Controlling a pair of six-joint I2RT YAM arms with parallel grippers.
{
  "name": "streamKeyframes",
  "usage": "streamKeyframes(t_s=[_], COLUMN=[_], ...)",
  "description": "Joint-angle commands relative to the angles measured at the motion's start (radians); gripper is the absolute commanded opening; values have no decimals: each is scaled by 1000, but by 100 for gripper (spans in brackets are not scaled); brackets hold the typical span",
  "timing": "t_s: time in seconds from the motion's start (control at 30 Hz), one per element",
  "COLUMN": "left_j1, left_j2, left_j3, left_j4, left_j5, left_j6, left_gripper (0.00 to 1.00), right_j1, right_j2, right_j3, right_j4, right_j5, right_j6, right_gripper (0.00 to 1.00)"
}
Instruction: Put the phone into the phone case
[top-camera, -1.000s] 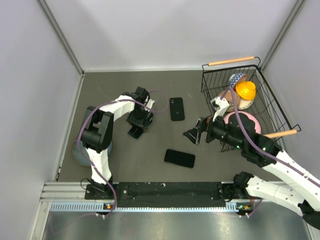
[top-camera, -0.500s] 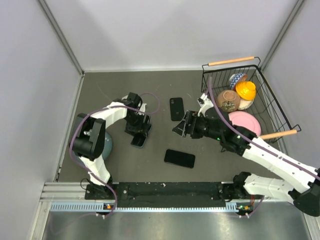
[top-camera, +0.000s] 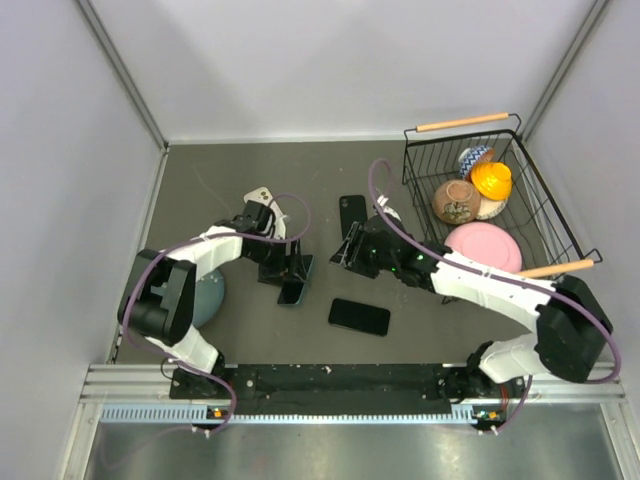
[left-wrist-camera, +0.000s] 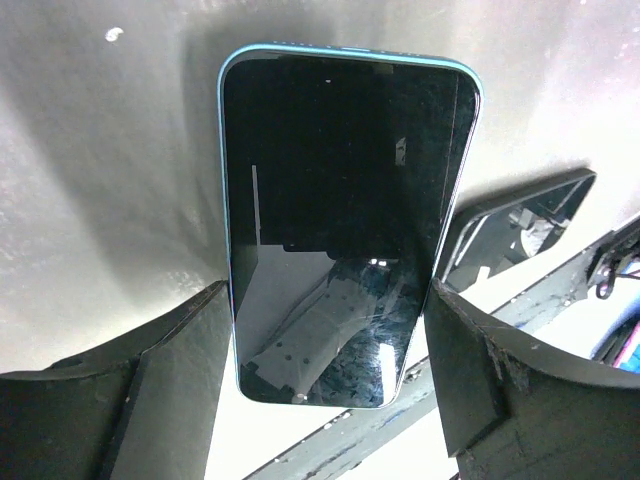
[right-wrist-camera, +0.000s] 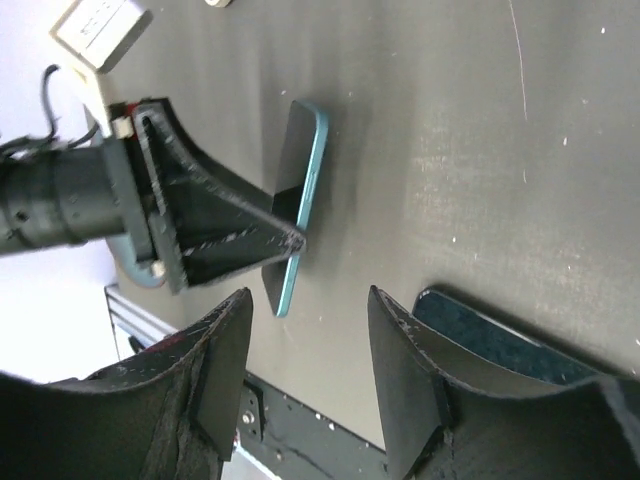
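Note:
The phone (top-camera: 294, 292) has a light blue rim and a black screen. My left gripper (top-camera: 290, 272) is shut on its long sides and holds it tilted above the table, left of the case. The left wrist view has the phone (left-wrist-camera: 345, 200) filling the middle between the fingers (left-wrist-camera: 170, 370). The phone case (top-camera: 359, 317) is black and lies flat near the front rail, empty side up (left-wrist-camera: 515, 220). My right gripper (top-camera: 347, 250) hovers just behind the case, open with nothing between its fingers. Its wrist view shows the phone (right-wrist-camera: 305, 180) edge-on and the case (right-wrist-camera: 490, 345) at lower right.
A second black phone-shaped slab (top-camera: 350, 208) lies behind the right gripper, partly covered by it. A wire basket (top-camera: 557, 222) at the right holds a pink plate (top-camera: 483, 245), a brown bowl (top-camera: 455, 200) and an orange bowl. A grey-blue bowl (top-camera: 210, 295) sits under the left arm.
The left gripper carried the phone nearer and rightward toward the case. The right arm swung left from the basket to the middle, and its jaws narrowed.

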Motion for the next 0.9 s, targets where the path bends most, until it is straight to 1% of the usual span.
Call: streamKeyframes(t_s=[0.0,0.27,0.4,0.63,0.67,0.73,0.77,0.83,0.87], left_j1=[3,3,3,3,3,3,4,3,3], left_j2=[-87,-109,-117,-118,-117,-121,-126,-138,-143], left_j3=[-17,-63,-70,-70,-70,-70,-72,-74,-75], left_j4=[101,207,237,268,286,300,308,309,309], left_j5=[89,213,216,235,241,255,255,247,246], left_j6=[-50,-107,-116,-151,-165,-178,-184,-188,-190], left_gripper=[43,41,41,41,41,41,41,42,44], right_j1=[7,4,4,1,-1,-10,-14,-24,-27], right_j2=[83,236,316,354,356,356,356,354,351], right_j3=[68,139,182,173,170,160,156,148,143], right_j4=[77,112,138,167,172,183,193,204,206], right_j5=[39,2,-32,-32,-33,-56,-58,-70,-73], right_j6=[65,60,49,51,49,49,43,36,28], right_gripper=[49,45,42,37,31,24,18,12,5])
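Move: The left gripper already pinches the phone across its width, the phone's middle roughly 1 cm ahead and 2 cm right of it. From the half-open right gripper that middle lies about 10 cm to the left, 2 cm ahead and 9 cm below. The black slab on the table is some 5 cm right of the right gripper, 8 cm back and 11 cm below. The right gripper itself stands about 12 cm right of the left one, 1 cm back and 9 cm above. Bring the right gripper left, down and forward onto the phone's free right-hand edge, about 9 cm in all, then squeeze its half-open fingers nearly shut to pinch that edge. Meanwhile keep the left gripper's hold, raise the phone and carry it right towards the right gripper, about 4 cm each way, rolling it some 15 degrees so the left fingers swing rightward. ##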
